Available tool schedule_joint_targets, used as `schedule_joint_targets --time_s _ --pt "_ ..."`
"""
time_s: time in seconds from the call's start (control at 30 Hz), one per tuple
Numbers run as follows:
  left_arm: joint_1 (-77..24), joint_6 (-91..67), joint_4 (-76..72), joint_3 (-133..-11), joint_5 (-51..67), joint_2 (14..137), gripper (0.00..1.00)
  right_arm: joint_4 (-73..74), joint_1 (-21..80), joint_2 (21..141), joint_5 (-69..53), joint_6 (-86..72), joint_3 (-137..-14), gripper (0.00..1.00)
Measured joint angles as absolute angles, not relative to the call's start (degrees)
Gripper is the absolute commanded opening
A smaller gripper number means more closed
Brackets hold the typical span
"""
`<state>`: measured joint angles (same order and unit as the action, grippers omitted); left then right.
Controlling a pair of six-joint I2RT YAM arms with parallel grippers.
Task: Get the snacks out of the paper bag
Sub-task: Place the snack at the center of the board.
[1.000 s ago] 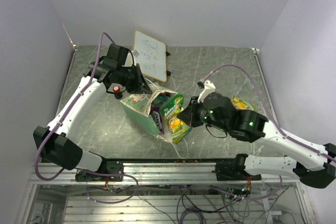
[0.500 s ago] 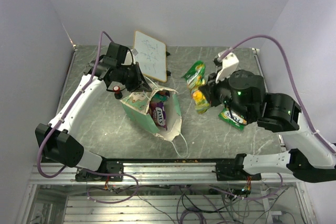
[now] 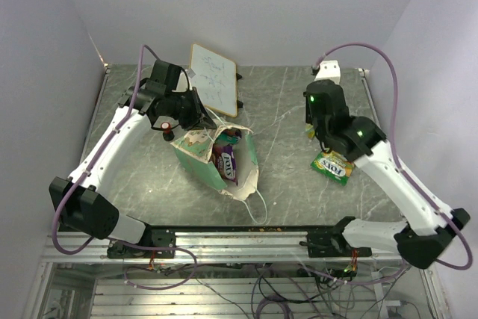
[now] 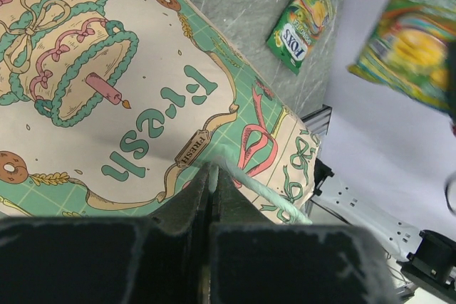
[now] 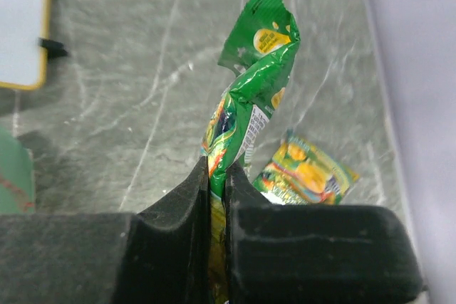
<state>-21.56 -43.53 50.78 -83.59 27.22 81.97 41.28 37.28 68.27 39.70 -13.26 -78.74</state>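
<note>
The paper bag (image 3: 196, 153) lies tilted left of the table's middle, mouth open toward the front right. A purple snack packet (image 3: 225, 159) shows inside it. My left gripper (image 3: 196, 113) is shut on the bag's mint string handle (image 4: 246, 174) at the bag's back rim, above the printed side (image 4: 107, 90). My right gripper (image 5: 217, 176) is shut on a crumpled green and yellow snack packet (image 5: 251, 97) and holds it above the table's right side. Another green packet (image 3: 332, 165) lies flat on the table below it, also in the right wrist view (image 5: 308, 173).
A white wood-framed board (image 3: 214, 78) lies at the back, behind the bag. A small red-and-black cylinder (image 3: 165, 125) shows by the left wrist. A loose white handle (image 3: 258, 207) trails from the bag toward the front rail. Walls close in on both sides.
My right gripper has pulled the green packet out of the bag's mouth, lifted it and carried it right and back. The left gripper has kept hold of the bag.
</note>
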Motion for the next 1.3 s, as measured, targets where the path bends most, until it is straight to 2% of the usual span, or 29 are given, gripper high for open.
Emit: schedule_joint_targets --time_s 0.17,0.33,0.43,0.73,0.93,1.13,1.3 --pt "-21.6 -43.5 50.7 -83.6 27.3 82.0 0.07 37.6 16.9 70.4 22.0 -18.5 -68.3 0.00" --pt "-21.6 -43.3 50.6 -83.6 28.3 82.0 0.07 28.5 -3.6 64.9 2.8 -22.5 -54.0 0.00" --pt "-21.6 -42.7 50.7 -83.6 28.8 82.0 0.07 24.7 -12.1 62.5 -5.1 -24.7 -47.8 0.00" --pt "-21.5 -40.2 51.9 -84.4 29.8 82.2 0.07 15.8 -17.6 62.0 -17.5 -24.9 -41.6 0.00" --pt "-21.5 -39.0 52.6 -86.4 29.9 82.7 0.07 9.8 -20.4 62.2 -19.2 -24.9 -37.1 0.00" --pt "-21.5 -38.8 52.6 -86.4 30.0 82.7 0.07 4.6 -22.4 63.9 -20.1 -26.8 -29.1 0.06" --pt "-21.5 -38.8 52.6 -86.4 30.0 82.7 0.07 3.3 -23.9 66.1 -19.1 -28.1 -27.7 0.10"
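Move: The lying snack, where the held one is being taken, is some 14 cm to the right hand's right, about 3 cm back and roughly 28 cm below. The paper bag stands about 28 cm to this hand's left, 4 cm back and 20 cm lower, with the purple snack in its mouth about 25 cm left, 5 cm back and 22 cm lower. From the left hand the lying snack is some 50 cm to the right, level ahead, about 23 cm lower. Still pinching the green-yellow snack, the right hand brings it down onto the lying snack: a fast sweep down and to the right, a brief slowing above the spot, then a last drop of about 8 cm. In all it sinks some 25 cm and goes about 16 cm right, rolling some 45 degrees with its left side rising, while the fingers tip further down and only just start to ease. ##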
